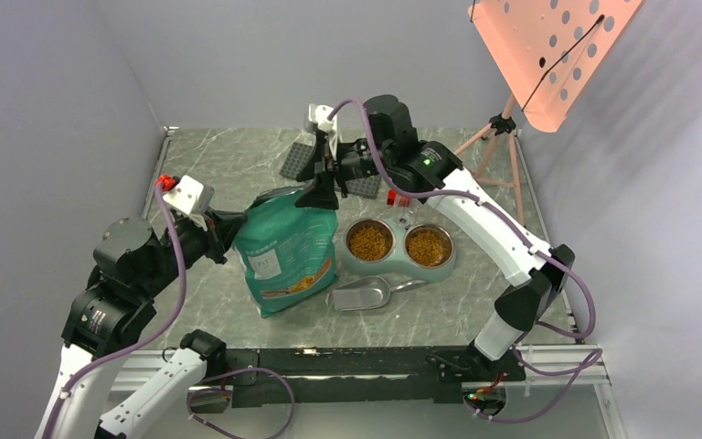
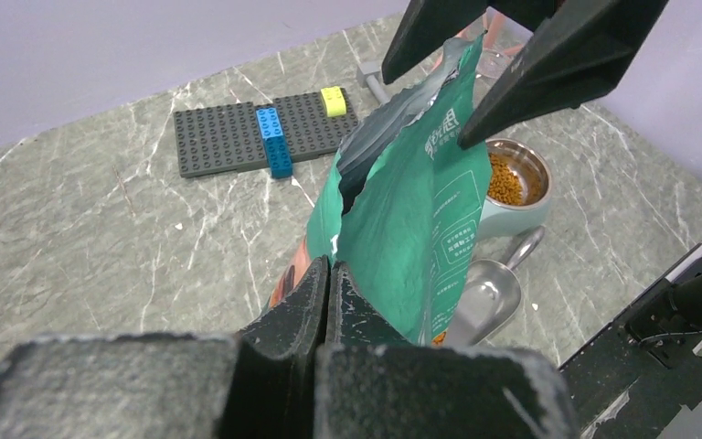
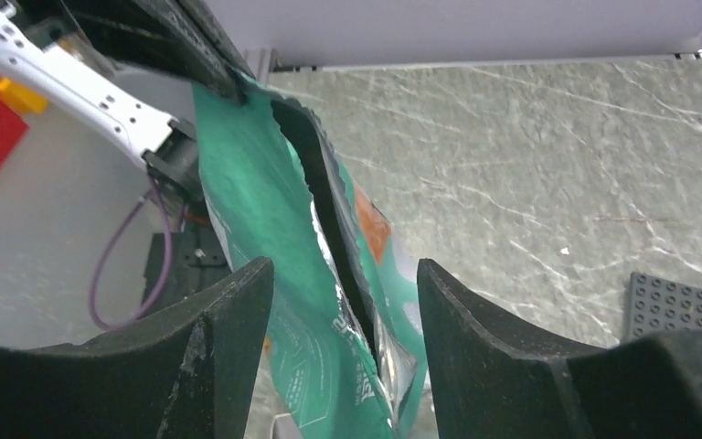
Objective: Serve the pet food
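The pet food (image 1: 370, 240) fills both steel bowls of the grey-green dish (image 1: 400, 267); one filled bowl (image 2: 505, 180) also shows in the left wrist view. The teal pouch (image 1: 288, 247) stands upright left of the dish, its top torn open. My left gripper (image 1: 238, 227) is shut on the pouch's upper left corner (image 2: 329, 265). My right gripper (image 1: 318, 197) is open, its fingers (image 3: 238, 320) on either side of the pouch's upper right corner (image 3: 329, 274) with a gap on each side. A metal scoop (image 1: 363, 294) lies empty in front of the dish.
A dark grey stud baseplate (image 2: 238, 137) with blue and yellow bricks lies behind the pouch. A tripod (image 1: 494, 146) with an orange perforated board (image 1: 548, 46) stands at the back right. The black rail (image 1: 347, 361) runs along the near edge.
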Controlling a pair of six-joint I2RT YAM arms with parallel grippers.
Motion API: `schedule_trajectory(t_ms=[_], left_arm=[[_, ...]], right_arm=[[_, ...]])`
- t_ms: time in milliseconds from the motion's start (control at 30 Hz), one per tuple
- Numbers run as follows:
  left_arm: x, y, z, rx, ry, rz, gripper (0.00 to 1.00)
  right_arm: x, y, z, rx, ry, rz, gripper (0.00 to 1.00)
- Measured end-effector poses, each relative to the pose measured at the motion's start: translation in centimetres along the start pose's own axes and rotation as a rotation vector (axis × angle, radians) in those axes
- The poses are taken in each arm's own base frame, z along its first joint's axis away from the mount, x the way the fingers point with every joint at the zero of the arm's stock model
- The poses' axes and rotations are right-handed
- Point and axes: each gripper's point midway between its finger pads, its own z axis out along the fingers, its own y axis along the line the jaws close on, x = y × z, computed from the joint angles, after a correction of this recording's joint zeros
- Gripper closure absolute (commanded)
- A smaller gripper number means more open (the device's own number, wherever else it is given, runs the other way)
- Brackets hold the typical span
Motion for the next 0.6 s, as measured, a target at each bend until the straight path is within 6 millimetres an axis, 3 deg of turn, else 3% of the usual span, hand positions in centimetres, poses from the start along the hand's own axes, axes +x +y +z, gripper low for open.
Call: schedule_trajectory(t_ms=[133, 200, 333, 467, 533, 600], left_arm=[[0.0, -0.1, -0.2, 0.001, 0.007, -0.02, 1.0], [0.1, -0.2, -0.3, 0.0, 0.016, -0.042, 0.98], [0.1, -0.6, -0.3, 0.005, 0.026, -0.095, 0.75], [-0.1, -0.9, -0.7, 0.007, 0.033, -0.141, 0.4], [-0.6, -1.3, -1.0, 0.02, 0.038, -0.168, 0.33], [-1.7, -1.7, -1.2, 0.031, 0.035, -0.188, 0.3]], right_arm=[[1.6, 0.0, 0.3, 0.033, 0.073, -0.044, 0.45], [2.4, -0.3, 0.3, 0.058, 0.107, -0.053, 0.54], [3.4, -0.8, 0.3, 0.105, 0.157, -0.079, 0.72], [3.3, -0.6, 0.3, 0.133, 0.173, -0.112, 0.87], [3.5, -0.4, -0.2, 0.143, 0.191, -0.118, 0.92], [3.8, -0.1, -0.6, 0.137, 0.209, -0.119, 0.91]])
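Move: Just below the right hand's open fingers, about 4 cm down and 1 cm to its right, is the right corner of the food bag's mouth. The left hand pinches the mouth's left corner, some 6 cm back and 11 cm left of the right hand. On the table about 35 cm lower, the pet bowls lie 2 cm ahead and 18 cm right, the scoop 7 cm back and 11 cm right. From the left hand, the right corner is 6 cm ahead, 12 cm right and 3 cm down. Sinking about 3.5 cm onto the bag's right mouth corner, the right hand dips its left-pointing fingertips some 10 degrees and shuts them to pinch the bag film, easing a little to the right at the end. The left fingers open and let go of the left corner, that hand drawing back 1.5 cm and then rising 2 cm away from it. ##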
